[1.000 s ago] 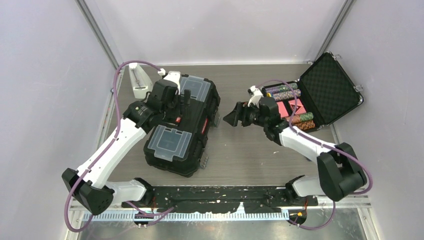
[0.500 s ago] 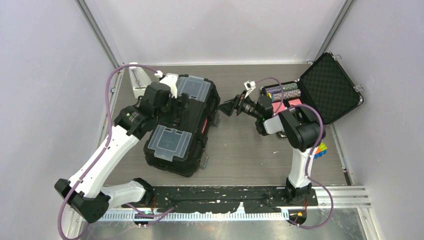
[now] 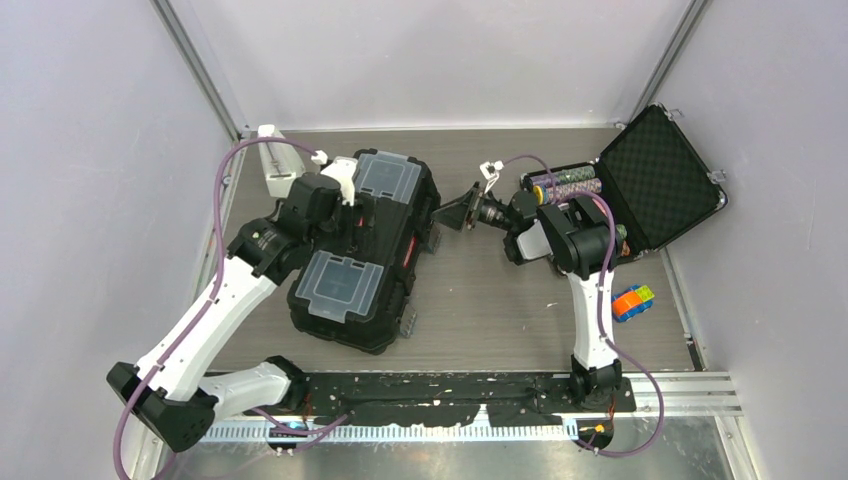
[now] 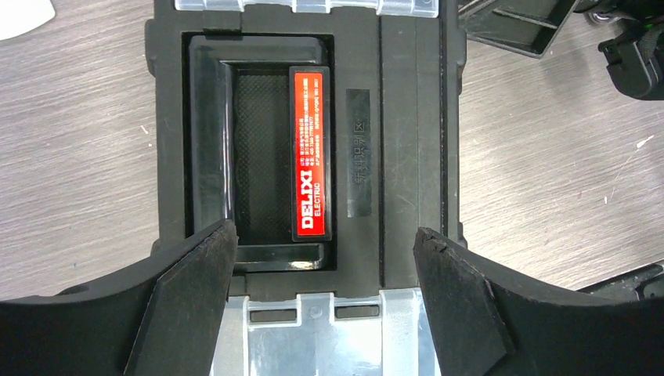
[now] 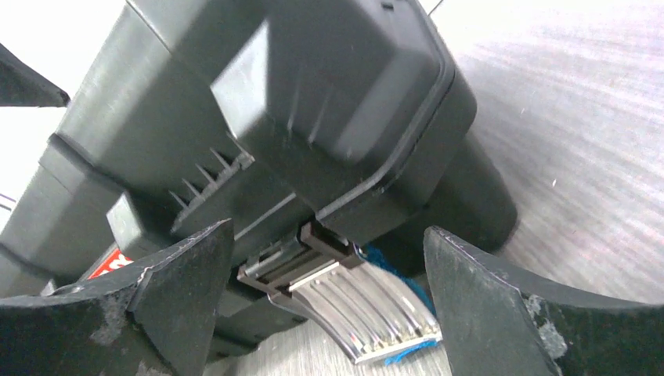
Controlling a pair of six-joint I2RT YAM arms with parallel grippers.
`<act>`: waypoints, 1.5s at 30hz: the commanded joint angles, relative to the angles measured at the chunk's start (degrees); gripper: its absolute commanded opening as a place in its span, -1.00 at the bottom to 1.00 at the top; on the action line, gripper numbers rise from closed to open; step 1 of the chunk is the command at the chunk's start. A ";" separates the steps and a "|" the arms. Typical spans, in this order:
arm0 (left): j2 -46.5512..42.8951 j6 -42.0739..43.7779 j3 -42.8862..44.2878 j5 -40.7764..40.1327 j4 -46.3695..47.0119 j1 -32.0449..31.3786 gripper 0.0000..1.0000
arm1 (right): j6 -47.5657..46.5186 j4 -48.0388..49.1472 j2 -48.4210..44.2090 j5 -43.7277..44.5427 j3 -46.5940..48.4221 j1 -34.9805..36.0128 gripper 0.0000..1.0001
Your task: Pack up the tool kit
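Observation:
The tool kit (image 3: 365, 250) is a big black toolbox lying shut on the table's left half, with two clear lid compartments (image 3: 338, 280). My left gripper (image 3: 357, 218) hovers open over its recessed handle. In the left wrist view the red-labelled handle (image 4: 312, 153) lies just beyond the wide-spread left gripper (image 4: 322, 235), touching neither finger. My right gripper (image 3: 446, 215) is open at the box's right side. The right wrist view shows a ribbed metal latch (image 5: 352, 301) with blue behind it, sticking out from the box between the open fingers of the right gripper (image 5: 329, 231).
A smaller black foam-lined case (image 3: 655, 180) stands open at the back right with rolls of poker chips (image 3: 565, 185). A colourful toy (image 3: 633, 302) lies right of the right arm. A white stand (image 3: 275, 160) sits at the back left corner. A second latch (image 3: 408, 322) sticks out nearer the front.
My right arm has swung left, bringing its gripper slightly closer to the toolbox's side and uncovering the toy. The left gripper has only shifted slightly over the handle.

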 commanded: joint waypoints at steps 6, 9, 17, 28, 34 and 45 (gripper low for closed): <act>1.71 0.80 -1.89 2.60 1.93 -0.33 0.68 | 4.48 9.09 1.89 -7.75 1.26 0.42 0.92; 2.50 0.77 -2.22 2.80 2.01 -0.80 0.68 | 5.40 9.11 2.40 -9.81 2.84 0.88 0.94; 3.45 1.06 -2.46 1.94 2.55 -1.27 0.68 | 7.42 9.21 -0.24 -15.76 3.14 1.20 0.98; 4.25 2.50 -1.59 -0.21 1.41 -1.96 0.68 | 9.83 9.20 -4.48 -23.15 1.80 -1.05 0.60; 4.30 2.74 -1.23 -0.15 1.62 -2.08 0.68 | 13.19 9.31 -5.80 -24.96 2.85 -1.03 0.36; 5.00 2.78 -0.10 0.20 2.52 -3.28 0.68 | 18.48 9.29 -7.39 -20.27 3.18 -0.54 0.00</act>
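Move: The toolbox's far latch hangs open roughly 4 cm back from the right hand, 1 cm to its left and 3 cm below; the near latch is some 21 cm back and 6 cm left. The left hand is over the lid, its handle about 4 cm ahead, 2 cm left and 4 cm below; the far latch lies about 6 cm ahead and 12 cm right of that hand. Right hand draws back 4 cm, dips, then rises, half-closing around the far latch; left sinks 3 cm onto the lid. ##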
